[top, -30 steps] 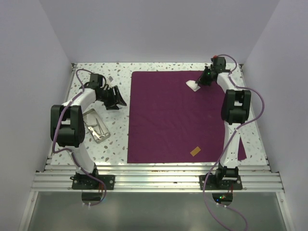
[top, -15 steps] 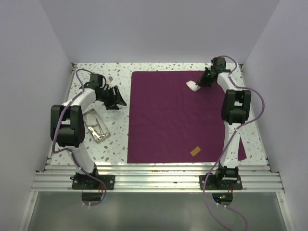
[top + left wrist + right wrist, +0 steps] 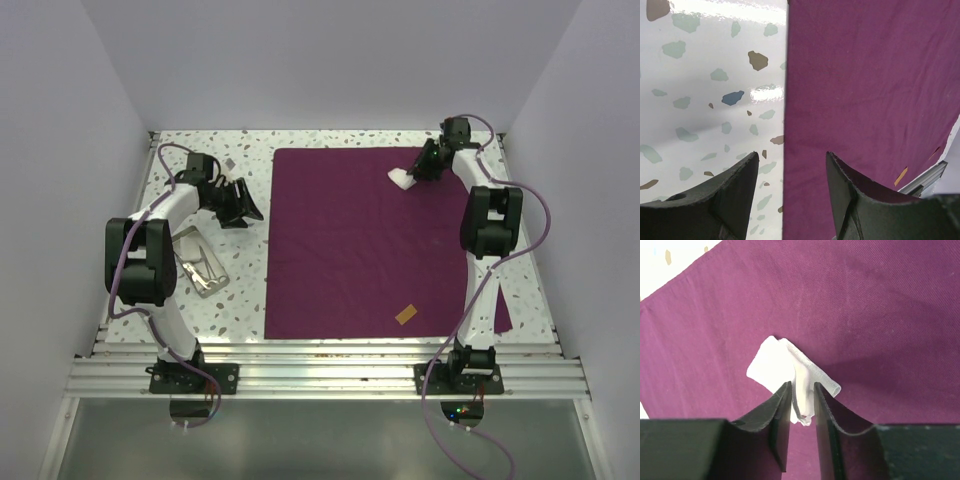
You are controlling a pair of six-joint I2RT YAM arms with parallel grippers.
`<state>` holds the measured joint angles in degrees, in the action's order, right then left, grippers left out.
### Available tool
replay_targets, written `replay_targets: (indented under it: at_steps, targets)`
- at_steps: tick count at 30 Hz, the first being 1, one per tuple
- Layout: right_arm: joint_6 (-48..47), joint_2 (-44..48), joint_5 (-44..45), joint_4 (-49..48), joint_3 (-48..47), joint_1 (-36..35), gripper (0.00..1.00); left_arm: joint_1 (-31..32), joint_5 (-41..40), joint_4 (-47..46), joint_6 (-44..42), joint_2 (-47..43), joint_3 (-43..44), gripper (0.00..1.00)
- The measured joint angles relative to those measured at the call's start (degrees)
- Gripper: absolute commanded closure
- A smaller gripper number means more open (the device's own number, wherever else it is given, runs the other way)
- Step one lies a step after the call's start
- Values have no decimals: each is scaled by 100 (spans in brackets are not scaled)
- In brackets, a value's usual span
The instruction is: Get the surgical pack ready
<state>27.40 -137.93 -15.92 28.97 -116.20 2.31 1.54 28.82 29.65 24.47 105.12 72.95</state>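
Observation:
The dark purple cloth (image 3: 360,240) lies flat on the speckled table. A crumpled white gauze (image 3: 401,179) rests on its far right part. My right gripper (image 3: 418,172) is down over that gauze. In the right wrist view its jaws stand slightly apart, with a pinched fold of the gauze (image 3: 775,360) between the fingers (image 3: 782,405) on the cloth (image 3: 865,300). The steel tray (image 3: 186,240) sits at the left, with thin steel instruments (image 3: 204,266) in it. My left gripper (image 3: 245,205) hovers open and empty by the cloth's left edge (image 3: 786,100).
An orange-brown tab (image 3: 406,314) lies on the cloth near its front edge and shows in the left wrist view as a tab (image 3: 900,176). A small grey piece (image 3: 229,161) lies on the table at the far left. The cloth's front right corner (image 3: 503,318) lies just short of the table's rail.
The right gripper's jaws have parted a little around the gauze, which stays on the cloth. The right wrist has shifted slightly. The left arm has not moved.

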Motion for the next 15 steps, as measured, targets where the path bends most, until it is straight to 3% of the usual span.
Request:
replay_targets:
  at_steps: [9,15]
  targets:
    - [-52,0,133,170,-7,2,49,0,46,0,0,0,0,40]
    - [-109,0,177,278,-7,9,46,0,63,-2,0,0,0,40]
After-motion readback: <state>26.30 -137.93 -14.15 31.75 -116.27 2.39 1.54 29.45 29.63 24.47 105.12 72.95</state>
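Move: The folded white gauze lies right at my right hand: its middle is about 2 cm to the left, 1 cm ahead and 1 cm below, with a crease of it standing in the gap between my partly open fingers. The far right corner of the purple cloth is some 11 cm ahead and 13 cm to the right. From my idle left hand the gauze is about 17 cm ahead, 33 cm to the right and 5 cm down. I keep spreading my right fingers, from about a quarter to over half open, clearing the gauze's crease. Meanwhile I ease the hand back about 1 cm, sinking slightly and drifting right by a little over half a centimetre each, so the tips end on either side of the gauze's near right corner. ##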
